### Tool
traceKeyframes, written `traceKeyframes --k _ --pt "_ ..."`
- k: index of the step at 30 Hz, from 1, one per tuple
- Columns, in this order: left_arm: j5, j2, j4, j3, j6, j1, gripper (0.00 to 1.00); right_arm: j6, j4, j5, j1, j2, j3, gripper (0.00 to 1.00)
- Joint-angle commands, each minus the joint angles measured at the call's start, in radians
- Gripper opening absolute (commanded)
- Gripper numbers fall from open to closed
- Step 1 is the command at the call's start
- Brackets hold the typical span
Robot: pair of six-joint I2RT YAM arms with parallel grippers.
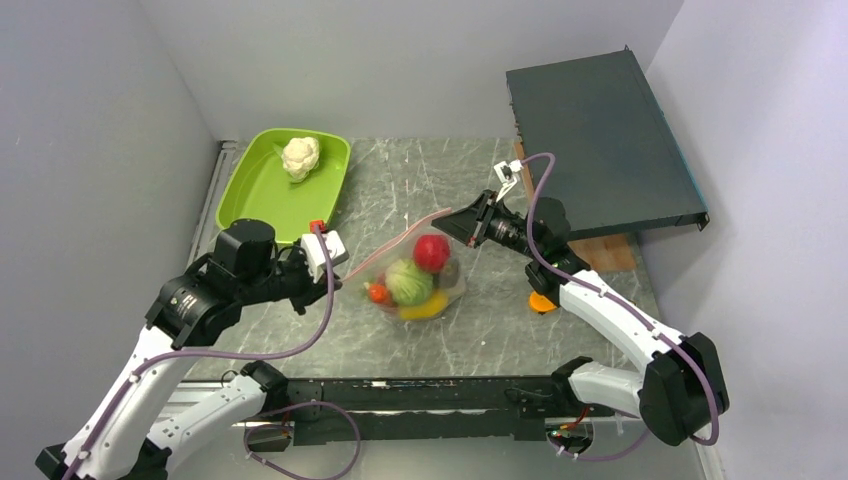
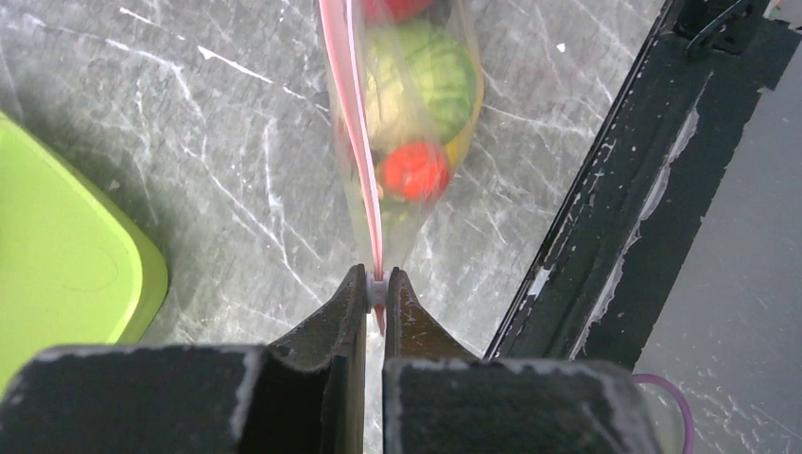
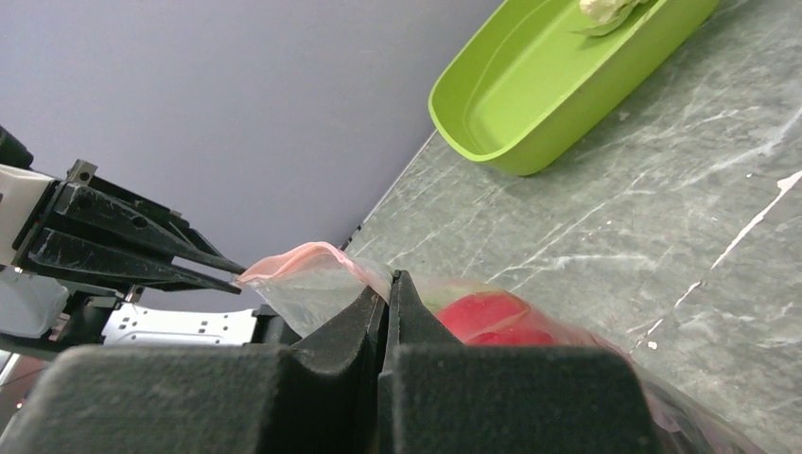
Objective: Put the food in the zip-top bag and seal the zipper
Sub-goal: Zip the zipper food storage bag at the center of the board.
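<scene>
The clear zip-top bag (image 1: 452,288) hangs stretched between my two grippers just above the table. Inside it is food: a red piece (image 1: 432,252), a green round one (image 1: 408,282), a yellow one (image 1: 425,308) and a small red one (image 1: 378,293). The pink zipper (image 1: 400,240) runs taut along the top. My left gripper (image 1: 348,272) (image 2: 376,286) is shut on the zipper (image 2: 352,113) at its near end, with a small white piece between its fingertips. The right gripper (image 1: 458,222) (image 3: 388,284) is shut on the bag's mouth edge (image 3: 312,288) at the far end.
A lime-green tray (image 1: 258,192) stands at the back left and holds a white cauliflower toy (image 1: 300,157). An orange disc (image 1: 543,300) lies beside the right arm. A dark flat box (image 1: 600,140) on a wooden board fills the back right.
</scene>
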Motion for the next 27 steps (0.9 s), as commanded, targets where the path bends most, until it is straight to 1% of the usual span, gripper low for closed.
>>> traceKeyframes --k 1,4,6,7,9,11,12,15,17,18,19,21,23,24,26,27 --pt "-0.068 -0.044 -0.102 -0.018 -0.004 0.0 0.03 -0.031 0.051 0.099 -0.039 -0.042 0.017 0.0" --pt "-0.088 -0.062 -0.098 -0.03 -0.003 0.0 0.04 -0.033 0.043 0.089 -0.039 -0.04 0.024 0.0" --pt "-0.099 -0.067 -0.092 -0.031 -0.005 0.0 0.07 -0.031 0.043 0.077 -0.039 -0.03 0.032 0.0" --pt "-0.1 -0.066 -0.089 -0.03 -0.007 0.0 0.12 -0.033 0.044 0.071 -0.041 -0.024 0.037 0.0" --pt "-0.128 -0.058 -0.079 -0.023 -0.023 0.001 0.26 -0.036 0.041 0.064 -0.039 -0.009 0.048 0.0" --pt "-0.186 -0.054 -0.062 -0.014 -0.042 0.0 0.41 -0.042 0.038 0.059 -0.036 0.006 0.062 0.0" --pt "-0.226 -0.054 -0.047 -0.009 -0.057 0.002 0.47 -0.048 0.03 0.061 -0.033 0.015 0.072 0.0" --pt "-0.316 -0.071 0.008 0.006 -0.089 0.001 0.58 -0.093 -0.051 0.101 -0.008 0.048 0.128 0.0" --pt "-0.381 -0.093 0.042 0.023 -0.107 -0.001 0.64 -0.121 -0.1 0.137 0.013 0.078 0.165 0.0" --pt "-0.386 -0.106 0.057 0.033 -0.107 0.0 0.66 -0.129 -0.112 0.145 0.022 0.093 0.179 0.0" --pt "-0.422 -0.117 0.063 0.045 -0.105 0.0 0.67 -0.132 -0.114 0.149 0.026 0.104 0.186 0.0" --pt "-0.434 -0.138 0.076 0.063 -0.092 0.0 0.67 -0.147 -0.097 0.141 0.032 0.113 0.185 0.0" --pt "-0.437 -0.157 0.092 0.065 -0.091 0.0 0.69 -0.192 -0.069 0.102 0.038 0.109 0.171 0.0" --pt "-0.432 -0.166 0.101 0.06 -0.098 -0.001 0.7 -0.218 -0.033 0.054 0.04 0.107 0.153 0.0" --pt "-0.434 -0.178 0.124 0.044 -0.132 0.0 0.74 -0.264 0.109 -0.113 0.039 0.089 0.091 0.0" --pt "-0.445 -0.18 0.134 0.033 -0.169 0.0 0.75 -0.29 0.156 -0.173 0.041 0.074 0.063 0.0"
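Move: The left hand still pinches the slider end of the zipper food storage bag, right between its finger pads. The bagged vegetables hang some 16 cm to its right, about 3 cm farther out and 15 cm lower. The green basket's middle is roughly 22 cm ahead, 16 cm left and 23 cm below. From the right hand, shut on the zipper's other end, the slider end lies about 20 cm left and 12 cm back at much the same height, with the vegetables 8 cm back, 4 cm left and 15 cm below. Leftward, away from the bag, the left hand opens wide and lets go of the slider end, travelling some 6 cm left and 2 cm forward; it dips slightly first, then rises to finish about 5 cm higher, turning some 20 degrees counter-clockwise with its fingers tipping up. The right hand keeps its pinch on the far end and carries it forward about 3 cm, easing slightly left. ##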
